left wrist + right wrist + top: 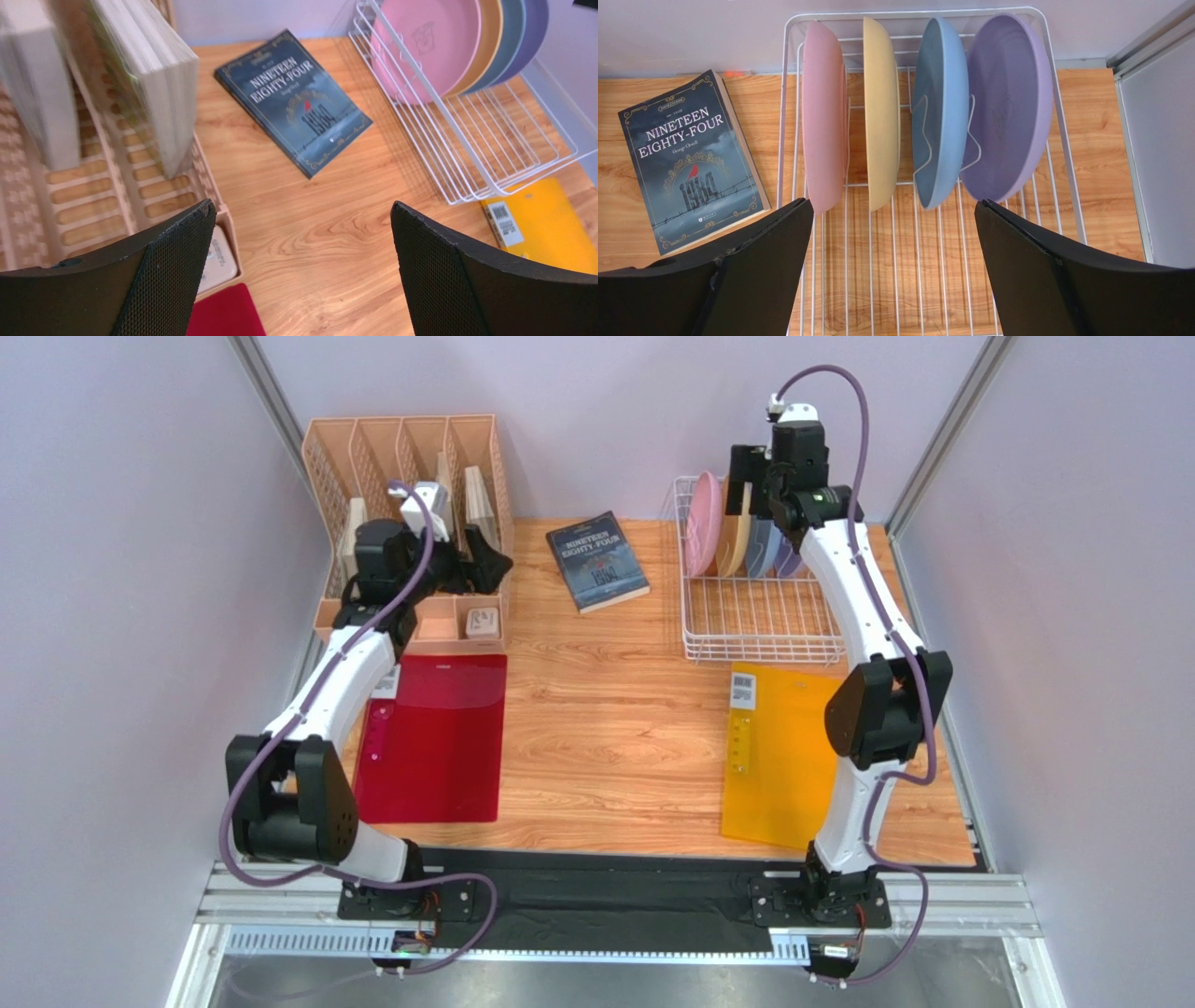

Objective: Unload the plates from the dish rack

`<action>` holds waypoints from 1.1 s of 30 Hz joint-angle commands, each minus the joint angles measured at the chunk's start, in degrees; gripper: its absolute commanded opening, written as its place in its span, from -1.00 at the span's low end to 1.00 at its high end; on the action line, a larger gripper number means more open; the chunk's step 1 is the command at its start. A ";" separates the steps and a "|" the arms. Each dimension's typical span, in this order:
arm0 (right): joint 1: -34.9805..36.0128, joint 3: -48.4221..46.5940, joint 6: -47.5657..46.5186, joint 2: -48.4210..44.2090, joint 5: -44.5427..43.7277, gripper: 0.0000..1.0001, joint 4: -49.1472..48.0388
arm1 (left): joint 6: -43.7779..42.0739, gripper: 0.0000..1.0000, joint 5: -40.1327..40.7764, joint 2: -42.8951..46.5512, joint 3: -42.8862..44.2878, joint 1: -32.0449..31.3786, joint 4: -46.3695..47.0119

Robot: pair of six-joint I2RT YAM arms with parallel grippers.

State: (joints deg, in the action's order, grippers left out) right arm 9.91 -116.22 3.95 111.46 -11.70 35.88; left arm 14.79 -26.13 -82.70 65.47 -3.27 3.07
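Several plates stand on edge in a row in the white wire dish rack (781,126): pink (823,119), cream-tan (881,112), light blue (941,112) and lavender (1008,112). My right gripper (892,204) hangs open above the rack, just in front of the plates, holding nothing. From above, the rack (758,616) sits at the back right with the right gripper (746,483) over the plates (718,525). My left gripper (302,206) is open and empty over the right side of the organiser; the pink plate (428,42) and rack (491,140) lie far to its right.
A dark book (599,557) lies between the rack and a peach slotted file organiser (407,462) holding books at the back left. A red folder (435,735) lies front left and a yellow folder (779,749) front right, just before the rack.
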 commanded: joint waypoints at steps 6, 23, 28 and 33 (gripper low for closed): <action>3.35 -12.88 -3.33 8.42 -0.86 0.74 3.58 | -3.19 0.99 12.41 -5.19 4.23 -8.94 5.10; 6.79 -18.16 -5.87 18.96 -6.83 0.50 0.86 | -3.45 0.99 16.46 -7.13 3.08 -9.65 6.68; 7.05 -19.56 -7.02 21.95 -9.56 0.27 -0.72 | -3.36 0.99 16.46 -7.39 2.99 -9.65 6.95; 8.02 -20.53 -8.77 24.24 -12.10 -0.10 -3.00 | -2.75 0.99 15.06 -7.39 2.56 -9.65 8.00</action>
State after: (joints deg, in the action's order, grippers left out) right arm 16.75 -133.86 -2.11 134.34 -19.94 37.17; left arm 12.62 -9.98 -90.02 67.16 -12.88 7.81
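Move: The pink plate stands about 12 cm ahead of the empty right hand, some 5 cm to its left and 14 cm below. At about that same distance out and height are the yellow plate straight ahead, the blue plate some 5 cm to the hand's right and the purple plate about 10 cm to its right. The book lies flat about 8 cm ahead, 22 cm to the left and 26 cm down. From the left hand, the pink plate is roughly 22 cm ahead, 31 cm to the right and 13 cm below. The right hand reaches forward and left over the rack, then sinks towards the pink plate's near rim while still edging forward, about 9 cm down and 6 cm each forward and left overall, its left side dipping some 10 degrees and its fingers closing from nearly full to a little over half open, one to each side of the rim's line in its own view, with no touch to be seen. The empty left hand moves some 4 cm right, with 3 cm forward and down, beside the upright books and then stays there, wide open. ##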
